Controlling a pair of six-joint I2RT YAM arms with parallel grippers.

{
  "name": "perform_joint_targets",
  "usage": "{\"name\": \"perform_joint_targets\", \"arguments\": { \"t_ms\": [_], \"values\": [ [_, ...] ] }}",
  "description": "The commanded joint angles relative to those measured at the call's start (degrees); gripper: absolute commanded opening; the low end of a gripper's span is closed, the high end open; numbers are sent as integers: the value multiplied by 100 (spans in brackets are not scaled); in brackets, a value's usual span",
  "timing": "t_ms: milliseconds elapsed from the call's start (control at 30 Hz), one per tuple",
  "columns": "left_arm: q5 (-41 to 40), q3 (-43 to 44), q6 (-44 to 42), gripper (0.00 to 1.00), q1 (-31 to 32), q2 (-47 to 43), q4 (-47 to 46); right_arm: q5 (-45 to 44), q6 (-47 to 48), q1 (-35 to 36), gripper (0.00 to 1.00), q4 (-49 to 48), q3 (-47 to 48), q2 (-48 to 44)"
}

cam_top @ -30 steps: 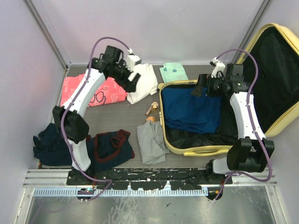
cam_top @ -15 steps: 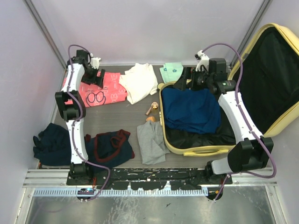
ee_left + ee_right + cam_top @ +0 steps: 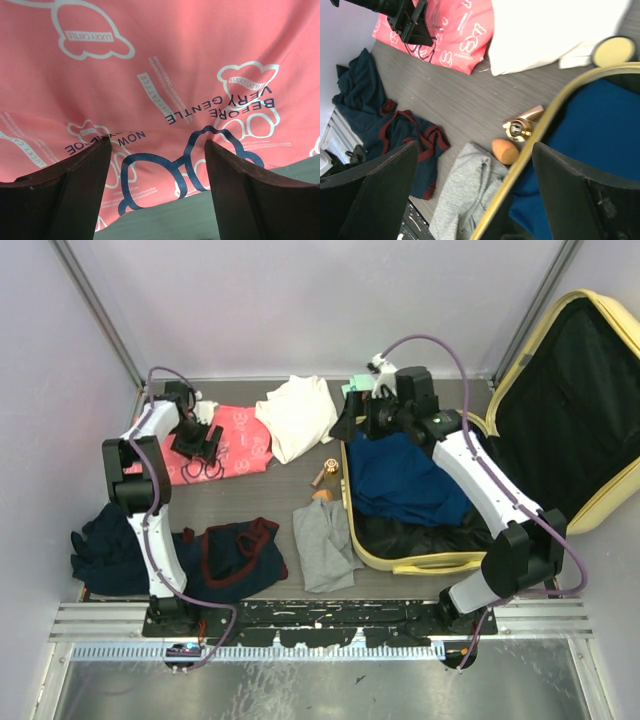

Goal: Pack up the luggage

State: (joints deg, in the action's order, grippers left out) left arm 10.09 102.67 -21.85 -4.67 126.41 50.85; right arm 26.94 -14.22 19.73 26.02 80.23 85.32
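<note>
The luggage (image 3: 400, 565) lies open at the right, pale yellow, its lid (image 3: 570, 390) propped back and a blue garment (image 3: 405, 480) in its black-lined base. My right gripper (image 3: 350, 425) hangs open over the back left corner. In the right wrist view its fingers (image 3: 475, 147) straddle the yellow rim (image 3: 540, 125) and hold nothing. At the far left my left gripper (image 3: 203, 445) is down on a pink printed garment (image 3: 235, 445). Its fingers (image 3: 156, 150) stand apart over the pink garment's (image 3: 165, 65) near edge, and nothing is pinched.
A white garment (image 3: 300, 415) and mint packets (image 3: 360, 390) lie at the back. A gold bottle (image 3: 325, 472), an orange sponge (image 3: 322, 496) and a grey cloth (image 3: 322, 545) sit beside the luggage. A navy garment with red trim (image 3: 240, 550) and a dark navy one (image 3: 100, 545) lie near the front left.
My left arm swung from the white garment to the pink one and came down on it, its jaws narrowing slightly. My right arm moved left and back over the luggage's corner.
</note>
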Motion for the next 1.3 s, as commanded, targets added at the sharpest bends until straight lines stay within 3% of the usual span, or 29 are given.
{"name": "perform_joint_targets", "arguments": {
  "t_ms": [0,233,467,633,833,933,967,1267],
  "values": [
    [161,-1069,-124,75,-151,-566,239,-305,-280,588,100,-525,285,193],
    [630,-2081,-321,74,-282,-1605,513,-855,-851,1459,99,-860,596,905],
    [1286,-1658,273,81,-391,-2331,495,-1384,-1637,2055,100,-915,1485,1989],
    [953,-1557,703,84,-512,-2580,216,-2220,-2057,2519,100,-708,2408,2867],
    [1161,-1015,843,87,-1391,-2114,524,-2835,-2448,2792,100,-638,2778,3592],
    [1403,-599,693,93,-1896,-1792,754,-2971,-2524,2841,100,-635,2859,3905],
    [1423,-477,648,100,-2004,-1686,793,-2970,-2541,2850,100,-676,2894,4007],
    [1380,422,565,98,-2652,-701,1015,-2931,-2359,2879,100,-860,3270,4851]
  ]
}}
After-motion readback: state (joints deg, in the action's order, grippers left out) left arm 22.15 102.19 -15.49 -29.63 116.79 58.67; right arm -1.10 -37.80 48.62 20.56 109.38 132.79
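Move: The left hand's open fingers are already down on the pink garment, whose middle lies about 3 cm ahead and level sideways. From that hand, the navy garment is some 23 cm back and 3 cm left, the white cloth roughly 9 cm ahead and 23 cm right, all at table height. The right hand hangs about 25 cm up, with the pink garment's middle some 10 cm ahead and 38 cm left, the white cloth 16 cm ahead and 15 cm left. Straight back about 10 cm, low and level, the left hand drags the pink garment with fingers pressed on it, not pinching; then it lifts clear some 10 cm and swings left to the garment's left end, fingers opening wide, wrist turning counter-clockwise. Meanwhile the open right hand sweeps left off the suitcase, then sinks over the garment's right end. ##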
